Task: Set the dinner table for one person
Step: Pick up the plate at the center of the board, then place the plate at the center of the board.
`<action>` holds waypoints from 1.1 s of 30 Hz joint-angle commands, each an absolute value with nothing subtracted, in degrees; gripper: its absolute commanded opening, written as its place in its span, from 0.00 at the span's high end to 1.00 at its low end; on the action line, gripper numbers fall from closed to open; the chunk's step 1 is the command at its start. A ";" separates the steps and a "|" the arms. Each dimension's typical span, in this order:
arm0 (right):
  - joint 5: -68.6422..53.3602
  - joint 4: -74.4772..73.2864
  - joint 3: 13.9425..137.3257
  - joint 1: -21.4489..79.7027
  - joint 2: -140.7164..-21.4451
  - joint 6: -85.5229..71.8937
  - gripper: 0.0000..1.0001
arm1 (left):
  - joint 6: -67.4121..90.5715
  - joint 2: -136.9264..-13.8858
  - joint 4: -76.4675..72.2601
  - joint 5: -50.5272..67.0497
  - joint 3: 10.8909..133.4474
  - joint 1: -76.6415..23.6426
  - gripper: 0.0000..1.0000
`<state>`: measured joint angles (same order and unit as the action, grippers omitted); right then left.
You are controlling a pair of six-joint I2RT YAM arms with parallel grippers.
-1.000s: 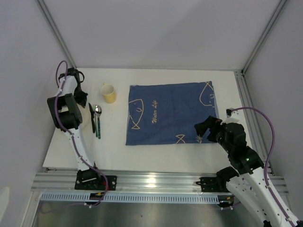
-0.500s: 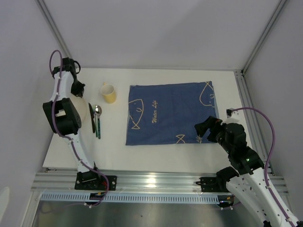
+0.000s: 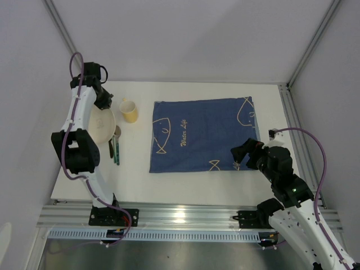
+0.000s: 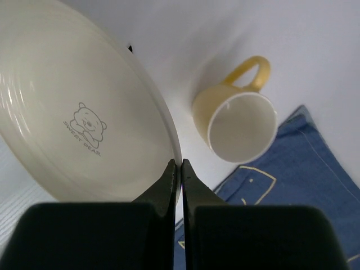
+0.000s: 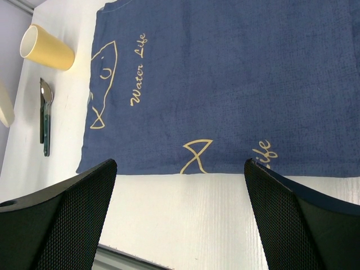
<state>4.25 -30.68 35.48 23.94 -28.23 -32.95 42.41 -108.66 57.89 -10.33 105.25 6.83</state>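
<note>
The white dinner table carries a dark blue cloth with pale fish drawings. My left gripper is shut on the rim of a cream plate, which hangs tilted over the table's left side. In the left wrist view its fingers pinch the plate at its edge, with a yellow mug just beyond. My right gripper stands open and empty over the cloth's near right corner; in its wrist view the right gripper has the cloth edge between its wide jaws.
The yellow mug stands left of the cloth. A spoon and green-handled cutlery lie below the plate. Silver frame rails run along the near edge, and another rail along the right side.
My left arm has risen and moved towards the table's far edge, with the plate in its grip; the plate now shows tilted beside the arm. The right arm has not moved.
</note>
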 commanded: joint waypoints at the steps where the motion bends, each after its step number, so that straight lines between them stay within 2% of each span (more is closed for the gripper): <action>1: 3.60 -29.36 36.83 24.35 -28.39 -31.82 0.00 | 41.31 -99.07 54.76 -11.51 105.03 4.84 1.00; 8: 3.34 -28.30 36.74 24.34 -29.44 -31.55 0.01 | 38.41 -93.61 53.44 -11.17 105.64 -2.88 0.99; 15: 1.50 -25.93 36.83 24.34 -31.81 -30.94 0.01 | 25.53 -92.99 48.96 -3.88 106.35 -12.38 0.99; 23: -1.14 -23.64 39.02 24.35 -36.12 -29.71 0.01 | 4.87 -99.22 47.28 15.80 108.89 -19.15 0.99; 27: -1.67 -24.08 40.51 24.35 -37.09 -29.18 0.01 | -5.69 -100.46 48.77 33.61 106.79 -22.67 0.99; 30: -1.85 -24.96 41.92 24.35 -37.79 -28.39 0.00 | -12.82 -101.25 52.19 40.67 106.26 -27.32 1.00; 33: -1.76 -25.31 43.06 24.43 -38.67 -27.78 0.00 | -18.18 -102.21 54.75 41.31 105.04 -33.03 1.00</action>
<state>-1.02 -26.24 39.94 24.05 -38.17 -29.78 -7.09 -102.65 52.10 32.25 105.67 -27.64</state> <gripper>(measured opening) 0.993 0.011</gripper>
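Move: The left hand already holds the plate by its rim, clear of the table. The middle of the blue placemat lies about 45 cm to this hand's right, 6 cm back and 16 cm below; the mug is some 8 cm right and 4 cm ahead, the spoon 12 cm back and 2 cm right, the knife 10 cm back and 1 cm left. From the right hand, the placemat's middle is about 17 cm ahead, 10 cm left and 19 cm below. Keeping its pinch on the plate's rim, the left hand rises about 11 cm, then sweeps some 34 cm to the right past the mug towards the placemat, easing down and drawing back towards the base near the end, while the wrist swings nearly 100 degrees clockwise. The empty right hand, fingers wide open, drifts about 3 cm forward and left. ##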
